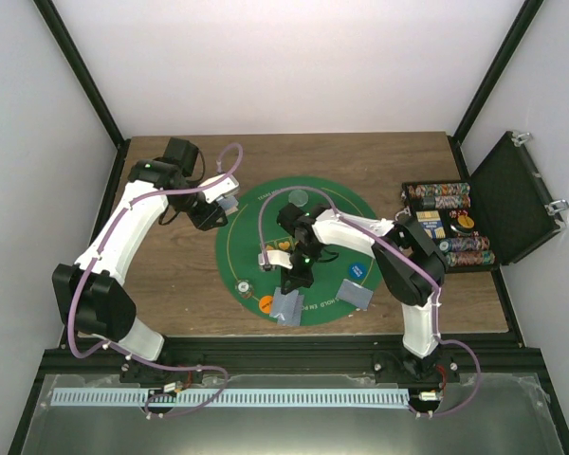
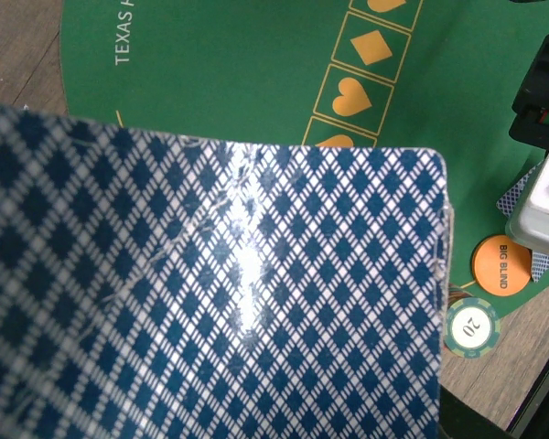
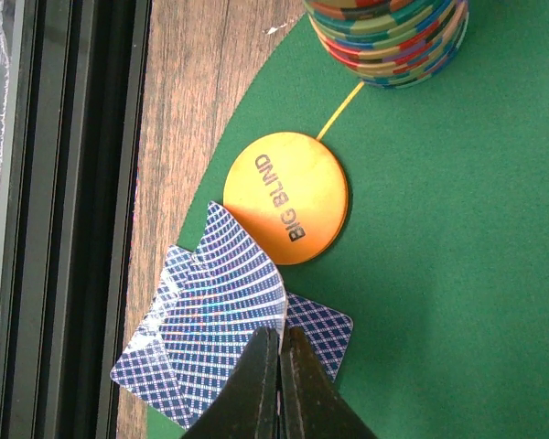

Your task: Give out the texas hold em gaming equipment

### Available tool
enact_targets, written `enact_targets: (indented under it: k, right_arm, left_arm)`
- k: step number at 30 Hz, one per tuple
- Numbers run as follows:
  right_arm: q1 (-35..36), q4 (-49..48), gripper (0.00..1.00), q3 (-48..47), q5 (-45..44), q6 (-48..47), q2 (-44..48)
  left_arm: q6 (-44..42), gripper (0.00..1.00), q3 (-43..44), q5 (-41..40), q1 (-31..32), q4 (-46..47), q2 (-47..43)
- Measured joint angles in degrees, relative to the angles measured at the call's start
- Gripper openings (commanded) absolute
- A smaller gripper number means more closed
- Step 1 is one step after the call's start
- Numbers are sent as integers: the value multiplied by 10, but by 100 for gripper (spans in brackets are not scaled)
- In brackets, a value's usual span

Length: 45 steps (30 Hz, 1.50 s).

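Observation:
My right gripper (image 3: 280, 337) (image 1: 292, 284) is shut on the edge of a blue-checked playing card (image 3: 224, 293), which bends upward. The card hangs just over other cards (image 3: 325, 329) lying face down at the near rim of the green mat (image 1: 256, 237). An orange "BIG BLIND" disc (image 3: 288, 197) (image 1: 266, 303) lies beside them, with a stack of chips (image 3: 389, 37) (image 1: 242, 285) past it. My left gripper (image 1: 224, 203) holds a deck of cards (image 2: 238, 302) over the mat's left edge. The deck fills the left wrist view and hides the fingers.
A blue disc (image 1: 358, 270) and one more face-down card (image 1: 357, 295) lie on the mat's right side, and a clear disc (image 1: 299, 197) at its far edge. An open black case (image 1: 455, 227) with rows of chips stands at the right. A black rail (image 3: 64, 219) borders the table's near edge.

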<state>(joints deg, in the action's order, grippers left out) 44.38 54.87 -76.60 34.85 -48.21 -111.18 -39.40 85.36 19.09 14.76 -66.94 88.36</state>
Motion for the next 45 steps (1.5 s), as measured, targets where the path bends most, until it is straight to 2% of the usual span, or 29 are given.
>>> enact_targets:
  k: [22, 25, 27, 30, 38, 42, 45]
  right_arm:
    - [1, -27, 2, 53, 10, -11, 4]
    - [1, -33, 13, 53, 8, -9, 4]
    - [1, -41, 24, 53, 2, -7, 4]
    - [1, -54, 36, 55, -9, -3, 7]
    - [1, -89, 46, 56, -22, 21, 55]
    - [-7, -135, 66, 62, -22, 61, 120]
    - [-41, -193, 84, 65, 10, 144, 173]
  left_arm:
    - [0, 45, 0, 0, 0, 0, 0]
    - [0, 45, 0, 0, 0, 0, 0]
    - [0, 45, 0, 0, 0, 0, 0]
    - [0, 45, 0, 0, 0, 0, 0]
    - [0, 45, 0, 0, 0, 0, 0]
    - [0, 46, 0, 0, 0, 0, 0]
    - [-2, 46, 0, 0, 0, -1, 0]
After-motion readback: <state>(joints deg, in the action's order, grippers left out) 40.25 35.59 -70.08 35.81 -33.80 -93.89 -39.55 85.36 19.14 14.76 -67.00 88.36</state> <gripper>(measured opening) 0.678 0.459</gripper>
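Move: The right gripper holds a card by its edge. The first dealt card, where this one is headed, is centred about 5 cm back and 1 cm right of it, roughly 4 cm below. The BIG BLIND button lies about 5 cm left and 4 cm back of the gripper, and the chip stack some 10 cm left, level with it. From the left gripper, that dealt card is roughly 19 cm back, 20 cm right and 18 cm below. Ease the right gripper down, back and a little right, about 2.5 cm in all, to lay the pinched card over the dealt one. Open the fingers to let go, then lift away fast, about 11 cm up and some 7 cm forward with a drift left, turning the wrist some 25 degrees as the fingers open wider. ##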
